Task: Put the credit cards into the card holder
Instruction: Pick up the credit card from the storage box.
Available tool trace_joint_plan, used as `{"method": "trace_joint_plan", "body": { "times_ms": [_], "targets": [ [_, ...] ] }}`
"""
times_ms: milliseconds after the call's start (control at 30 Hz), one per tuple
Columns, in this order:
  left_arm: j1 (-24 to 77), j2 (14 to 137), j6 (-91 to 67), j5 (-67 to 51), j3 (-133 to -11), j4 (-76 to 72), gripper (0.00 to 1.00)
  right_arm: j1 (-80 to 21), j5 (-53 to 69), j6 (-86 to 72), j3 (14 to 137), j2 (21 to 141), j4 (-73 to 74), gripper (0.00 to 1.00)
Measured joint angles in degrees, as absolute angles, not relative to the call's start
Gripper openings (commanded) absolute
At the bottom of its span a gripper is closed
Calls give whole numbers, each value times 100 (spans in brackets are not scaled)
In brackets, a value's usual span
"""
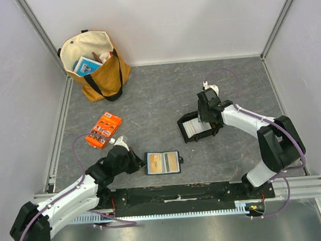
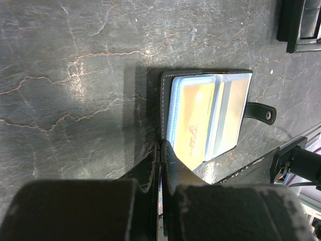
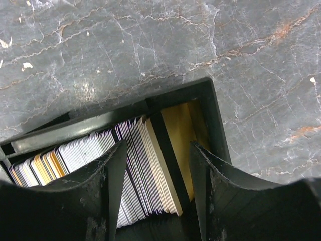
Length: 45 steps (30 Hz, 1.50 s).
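Note:
The card holder (image 1: 163,163) lies open on the grey mat, with a tan card (image 2: 193,125) showing in its blue-edged slots and its snap tab (image 2: 261,111) pointing away. My left gripper (image 2: 161,146) is shut on the holder's left edge (image 1: 139,161), holding it. Several credit cards (image 3: 145,165) stand on edge, packed in a black tray (image 3: 215,120). My right gripper (image 3: 156,170) is open and lowered into the tray, its fingers straddling a bunch of whitish cards and a tan one with a dark stripe (image 3: 178,145).
An orange printed packet (image 1: 104,130) lies left of centre. A tan tote bag (image 1: 96,64) with items inside stands at the back left. The black tray (image 1: 190,130) sits right of centre under the right arm. Grey walls enclose the mat on three sides.

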State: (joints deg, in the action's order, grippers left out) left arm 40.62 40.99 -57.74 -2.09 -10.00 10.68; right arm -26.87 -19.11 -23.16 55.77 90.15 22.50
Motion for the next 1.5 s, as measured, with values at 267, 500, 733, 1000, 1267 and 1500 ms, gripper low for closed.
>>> {"method": "trace_joint_plan", "body": {
  "times_ms": [267,500,733,1000,1267,1500],
  "targets": [
    [4062,4132,-5774,-211,-1000,1041,2,-2386,-1253,-2322,5551,9135,1927,43],
    [4062,4209,-5771,-211,-1000,1015,2,-2078,-722,-2307,5428,8993,1804,22],
    [4062,4261,-5771,-211,-1000,1011,2,-1935,-395,-2283,5336,8866,1785,24],
    [4062,4261,-5771,-213,-1000,1011,2,-1767,54,-2250,5293,8788,1815,25],
    [4062,4324,-5771,-222,-1000,961,2,-1664,565,-2202,5293,8757,1879,27],
    [4062,4388,-5771,-298,-1000,895,2,-1619,624,-2095,5293,8757,1892,13]
  ]
}}
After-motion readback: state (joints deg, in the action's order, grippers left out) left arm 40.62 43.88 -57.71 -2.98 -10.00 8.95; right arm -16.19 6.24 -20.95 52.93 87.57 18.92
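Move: Below the right hand's open fingers, the nearest credit card, at the right-hand end of the storage box's row, has its middle about 3 cm down and 1–2 cm back. The rest of the card row centres some 5 cm left and 2 cm back; the box's right end wall is roughly 5 cm to the right. The card holder lies about 21 cm left and 18 cm back. From the left hand that card is about 30 cm right and 17 cm ahead. Closing its fingers to less than half their gap around the end of the card row, the right hand rolls some 20 degrees, its left side rising. It first eases about 1 cm forward and slightly down, then draws back about 1.5 cm, edging left, until the tips straddle the last cards' top edges. The left hand's shut tips stay on the card holder's left edge. ##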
